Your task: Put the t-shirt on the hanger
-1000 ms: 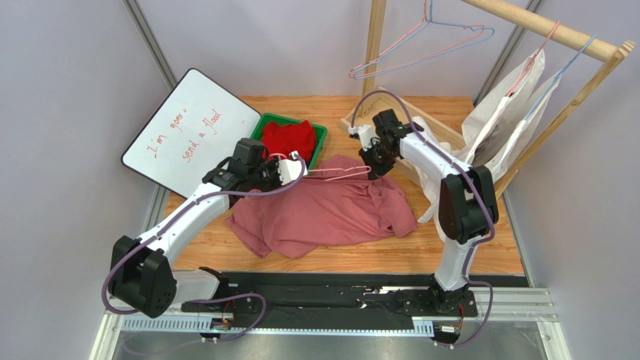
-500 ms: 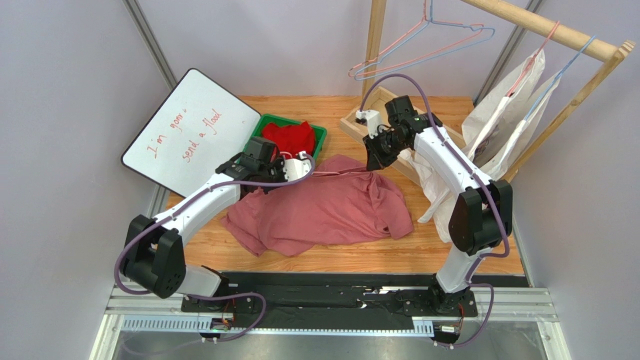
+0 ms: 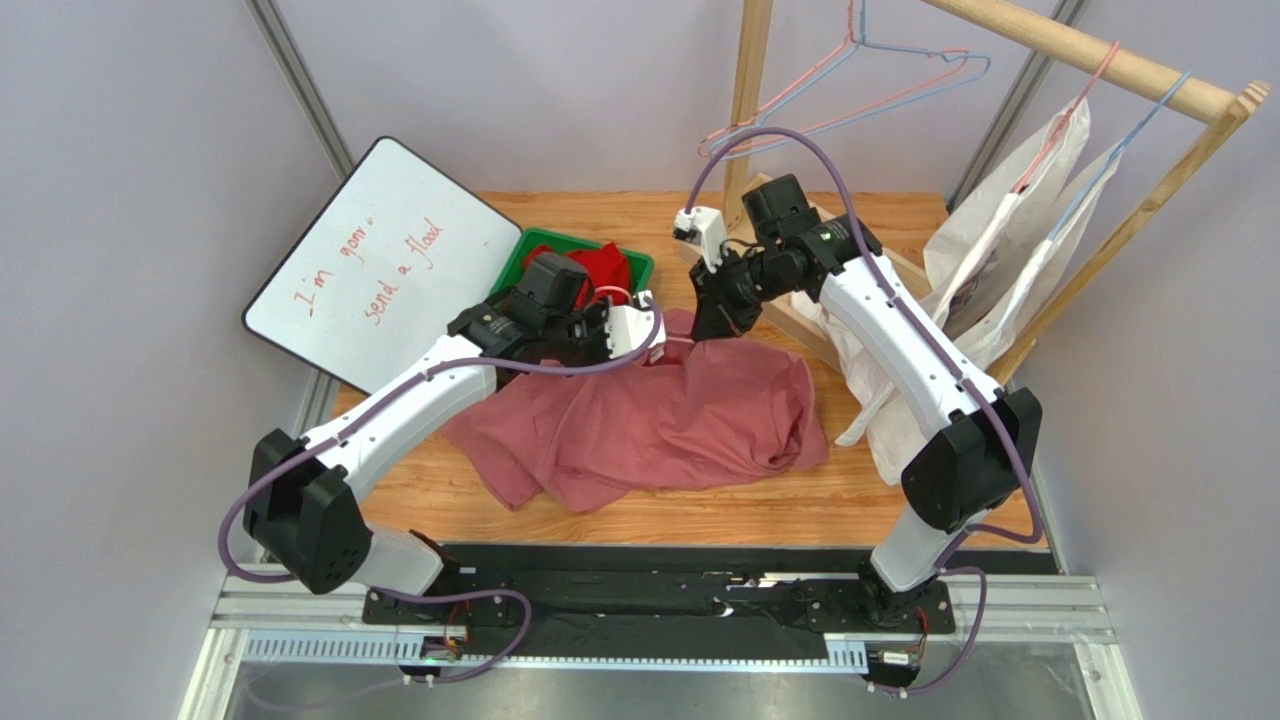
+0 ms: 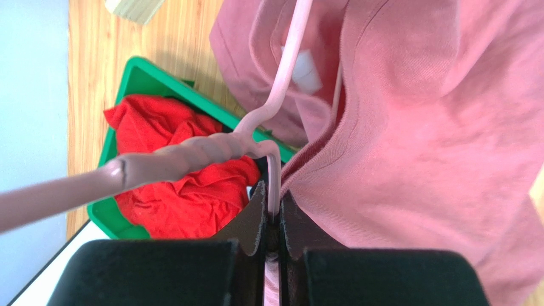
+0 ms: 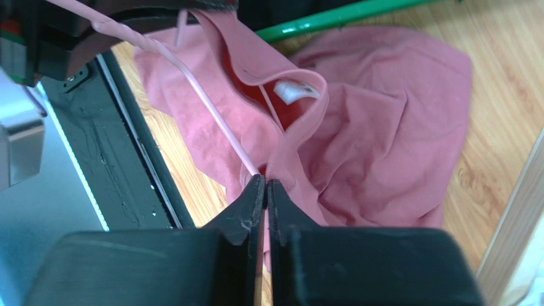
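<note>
The dusty-pink t-shirt (image 3: 661,428) lies crumpled in the middle of the wooden table. My left gripper (image 3: 649,324) is shut on the thin pink wire hanger (image 4: 273,172) just below its twisted neck (image 4: 191,152). One hanger arm (image 5: 204,102) runs into the shirt's neck opening, near the white label (image 5: 294,92). My right gripper (image 3: 712,312) is shut on the t-shirt's collar edge (image 5: 276,167) and holds it lifted beside the wire. Most of the hanger is hidden in the cloth.
A green bin (image 3: 529,249) with a red garment (image 3: 598,267) sits just behind my left gripper. A whiteboard (image 3: 376,255) leans at the back left. A wooden rack (image 3: 1082,53) with wire hangers (image 3: 842,75) and white garments (image 3: 1022,210) stands at the right.
My left gripper has carried the hanger to the right and towards the back. My right gripper has pulled the collar left towards it. Some bare wire between them is still outside the shirt.
</note>
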`<action>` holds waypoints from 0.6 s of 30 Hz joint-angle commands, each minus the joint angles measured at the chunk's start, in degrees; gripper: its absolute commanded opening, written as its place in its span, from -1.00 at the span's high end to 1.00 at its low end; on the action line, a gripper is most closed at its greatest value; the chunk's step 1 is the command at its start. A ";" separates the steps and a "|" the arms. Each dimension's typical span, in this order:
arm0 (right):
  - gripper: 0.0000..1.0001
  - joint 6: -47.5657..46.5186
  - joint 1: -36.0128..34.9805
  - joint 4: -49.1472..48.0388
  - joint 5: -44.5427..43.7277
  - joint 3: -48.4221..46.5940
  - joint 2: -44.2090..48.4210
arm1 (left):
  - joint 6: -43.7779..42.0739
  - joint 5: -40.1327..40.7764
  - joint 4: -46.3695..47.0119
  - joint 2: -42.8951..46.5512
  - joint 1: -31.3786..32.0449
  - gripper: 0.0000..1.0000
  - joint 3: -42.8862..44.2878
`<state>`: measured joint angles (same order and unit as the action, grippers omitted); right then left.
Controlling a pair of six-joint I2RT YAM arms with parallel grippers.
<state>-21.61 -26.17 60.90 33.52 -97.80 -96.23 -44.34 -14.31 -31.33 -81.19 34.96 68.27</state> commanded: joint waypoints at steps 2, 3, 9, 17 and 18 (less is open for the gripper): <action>0.43 -4.32 0.33 4.39 3.74 -4.68 4.72 | 2.15 -5.03 0.83 5.33 0.20 1.00 2.83; 0.20 -4.58 0.42 4.31 3.92 -4.42 5.69 | 2.32 -5.38 0.83 5.77 0.28 1.00 2.92; -0.38 -8.71 0.33 2.64 6.73 -1.43 10.97 | 3.20 -6.96 1.10 7.71 0.20 1.00 4.06; -0.27 -10.30 -2.91 -1.22 8.23 -3.89 9.31 | 2.94 -7.76 0.48 8.15 0.90 1.00 5.55; -0.27 -10.47 -4.14 -1.84 8.14 -3.89 9.13 | 3.11 -7.76 0.40 8.15 0.99 1.00 5.64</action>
<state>-29.87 -27.42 63.16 40.25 -99.70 -86.11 -42.30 -19.62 -32.49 -74.74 35.29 70.59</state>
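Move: The collar edge of the t-shirt is already pinched in the right fingers, beside the hanger's right shoulder; from the left hand it lies about 15 cm to the right, level in reach and some 3 cm higher. The hanger's neck is in the left fingers. The red cloth lies roughly 9 cm ahead of the left hand, 2 cm to its left and 13 cm below. The wooden tray is about 13 cm ahead of the right hand, 14 cm to its right and 20 cm below. The collar edge is let go over the hanger's right shoulder: the right fingers spread wide while that hand pulls up about 7.5 cm and back 4, tilting a little and coming free of the cloth. Meanwhile the left hand keeps its pinch on the hanger's neck and the collar beside it, lifting them some 5.5 cm and drawing slightly back. ##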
